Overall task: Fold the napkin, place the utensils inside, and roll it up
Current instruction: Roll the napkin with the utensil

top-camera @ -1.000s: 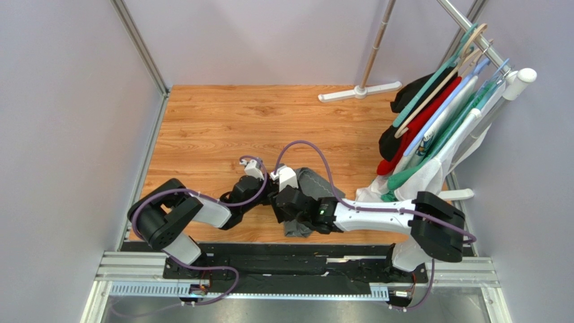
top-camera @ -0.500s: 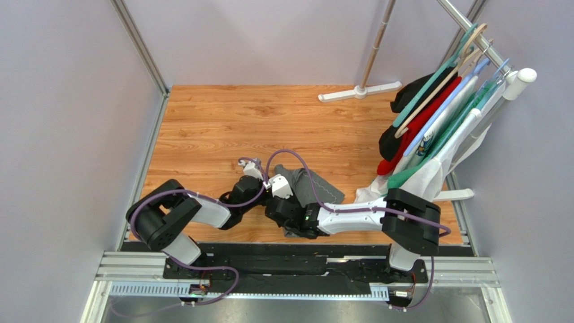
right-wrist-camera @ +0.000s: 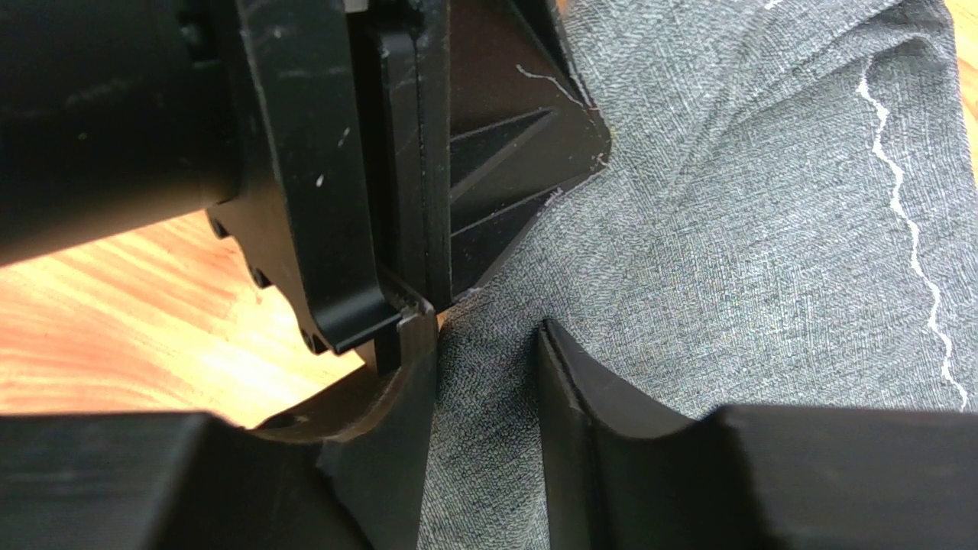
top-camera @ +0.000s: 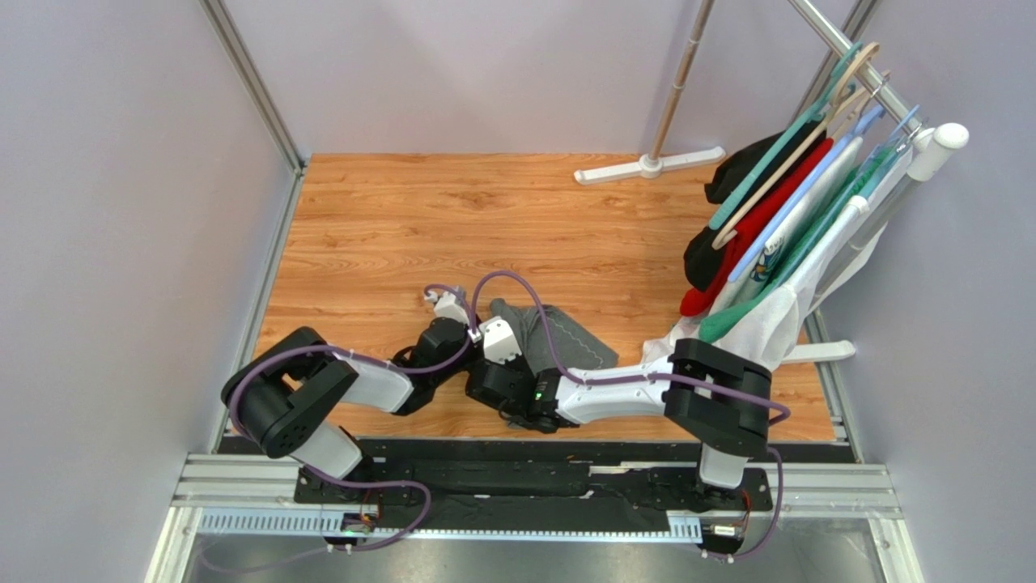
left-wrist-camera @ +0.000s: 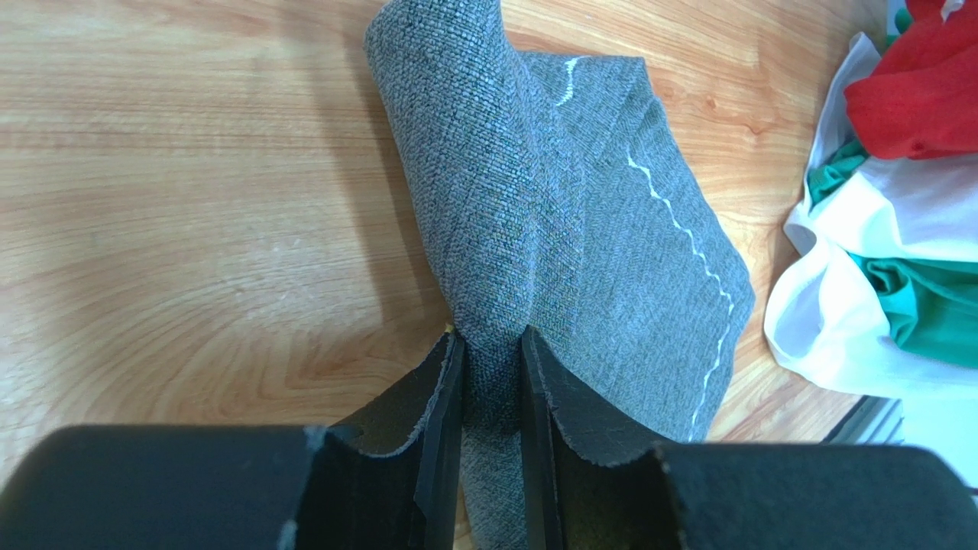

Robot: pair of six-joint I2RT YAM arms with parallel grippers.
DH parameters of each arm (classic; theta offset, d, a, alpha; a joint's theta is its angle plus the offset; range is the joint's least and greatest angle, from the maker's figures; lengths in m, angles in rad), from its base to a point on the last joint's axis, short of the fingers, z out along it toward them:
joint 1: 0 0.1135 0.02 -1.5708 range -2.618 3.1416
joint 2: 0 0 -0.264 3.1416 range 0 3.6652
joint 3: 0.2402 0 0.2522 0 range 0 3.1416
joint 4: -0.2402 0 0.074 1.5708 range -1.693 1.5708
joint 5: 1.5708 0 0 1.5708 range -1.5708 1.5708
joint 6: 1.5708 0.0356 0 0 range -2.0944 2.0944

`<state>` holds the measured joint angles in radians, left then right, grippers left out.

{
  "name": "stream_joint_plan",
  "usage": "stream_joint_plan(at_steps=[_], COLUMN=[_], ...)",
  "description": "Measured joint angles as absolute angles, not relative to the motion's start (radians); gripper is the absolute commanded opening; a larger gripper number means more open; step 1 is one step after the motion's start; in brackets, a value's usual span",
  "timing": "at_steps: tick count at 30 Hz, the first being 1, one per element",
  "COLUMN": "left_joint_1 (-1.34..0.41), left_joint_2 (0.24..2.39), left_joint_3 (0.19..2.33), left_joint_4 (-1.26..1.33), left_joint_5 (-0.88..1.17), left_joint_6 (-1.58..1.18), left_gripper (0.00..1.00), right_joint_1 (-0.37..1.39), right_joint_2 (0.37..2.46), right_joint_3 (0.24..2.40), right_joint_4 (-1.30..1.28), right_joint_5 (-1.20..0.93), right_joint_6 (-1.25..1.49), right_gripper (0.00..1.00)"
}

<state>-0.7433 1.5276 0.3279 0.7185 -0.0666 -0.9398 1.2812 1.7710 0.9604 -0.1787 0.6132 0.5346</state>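
The napkin (top-camera: 562,343) is a dark grey cloth with a pale wavy stitch line, lying bunched and partly rolled on the wooden table (top-camera: 401,231). In the left wrist view my left gripper (left-wrist-camera: 491,344) is shut on a rolled fold of the napkin (left-wrist-camera: 597,229). My right gripper (right-wrist-camera: 488,335) sits right beside it, and the napkin (right-wrist-camera: 746,229) fills the gap between its two fingers, touching both. The left gripper's black body (right-wrist-camera: 379,172) almost touches the right one's left finger. In the top view both grippers meet at the cloth's near-left end (top-camera: 493,364). The utensils are hidden.
At the right, a rack holds red, black and teal garments on hangers (top-camera: 790,207). A white cloth (top-camera: 754,328) hangs down to the table close to the napkin and also shows in the left wrist view (left-wrist-camera: 838,309). A white T-shaped stand foot (top-camera: 651,164) rests at the back.
The right arm has moved lower beside the left gripper, and its jaws have narrowed onto the napkin. The napkin bundle has shifted slightly left.
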Motion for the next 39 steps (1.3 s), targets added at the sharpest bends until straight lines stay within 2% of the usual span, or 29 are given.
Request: stream_joint_plan(at_steps=[1,3,5,7,10,12,14,17,25,33,39], left_joint_1=[-0.743,-0.738,-0.736,-0.736,-0.736,-0.737,-0.738,-0.733,-0.64,-0.58,-0.578], left_joint_2=[1.525,1.517,1.508,1.495,1.477,1.457,1.412,1.298,1.005,0.915,0.926], left_joint_3=[0.326,0.319,0.311,0.303,0.295,0.294,0.29,0.289,0.289,0.269,0.206], left_joint_4=[0.717,0.715,0.714,0.711,0.694,0.667,0.638,0.574,0.43,0.334,0.398], left_joint_5=[-0.069,-0.073,-0.084,-0.103,-0.12,-0.131,-0.13,-0.125,-0.112,-0.09,-0.047], left_joint_6=[-0.941,-0.944,-0.946,-0.947,-0.948,-0.947,-0.939,-0.928,-0.88,-0.842,-0.84], left_gripper=[0.01,0.04,0.08,0.15,0.34,0.51,0.61,0.67,0.7,0.7,0.7], right_joint_1=[1.283,1.287,1.289,1.289,1.287,1.284,1.271,1.239,1.142,1.011,0.94], right_joint_2=[1.779,1.795,1.807,1.809,1.796,1.786,1.763,1.723,1.667,1.581,1.542], right_joint_3=[0.969,0.986,1.0,1.008,1.006,0.989,0.957,0.898,0.766,0.578,0.464], right_joint_4=[-0.186,-0.199,-0.209,-0.215,-0.206,-0.179,-0.136,-0.064,0.167,0.391,0.513], right_joint_5=[0.621,0.636,0.651,0.659,0.654,0.643,0.61,0.541,0.329,0.067,-0.074], right_joint_6=[0.542,0.554,0.569,0.581,0.585,0.583,0.583,0.584,0.605,0.682,0.77], right_gripper=[0.3,0.13,0.0,0.0,0.0,0.0,0.0,0.0,0.0,0.0,0.0])
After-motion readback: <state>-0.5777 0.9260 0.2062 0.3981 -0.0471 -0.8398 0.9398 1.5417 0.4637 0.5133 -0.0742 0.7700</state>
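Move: The right hand's half-open fingers straddle the napkin roll near its middle, so the roll lies practically at its hand point. The napkin's flat part is centred about 11 cm to the right of that hand and 3 cm ahead; a white garment lies some 31 cm to its right and 4 cm ahead. The left hand already grips the roll farther out, the roll's middle some 3 cm back and 1 cm left of it. The right fingers close and pinch the roll; the left, having drawn it nearly 2 cm left, then opens wide, lets go and lifts some 9 cm, going left to about 7 cm in all before starting to sink. Keeping its pinch, the right hand rolls about 45 degrees, left side rising and fingers swinging to point left, and ends easing 2 to 3 cm right. ##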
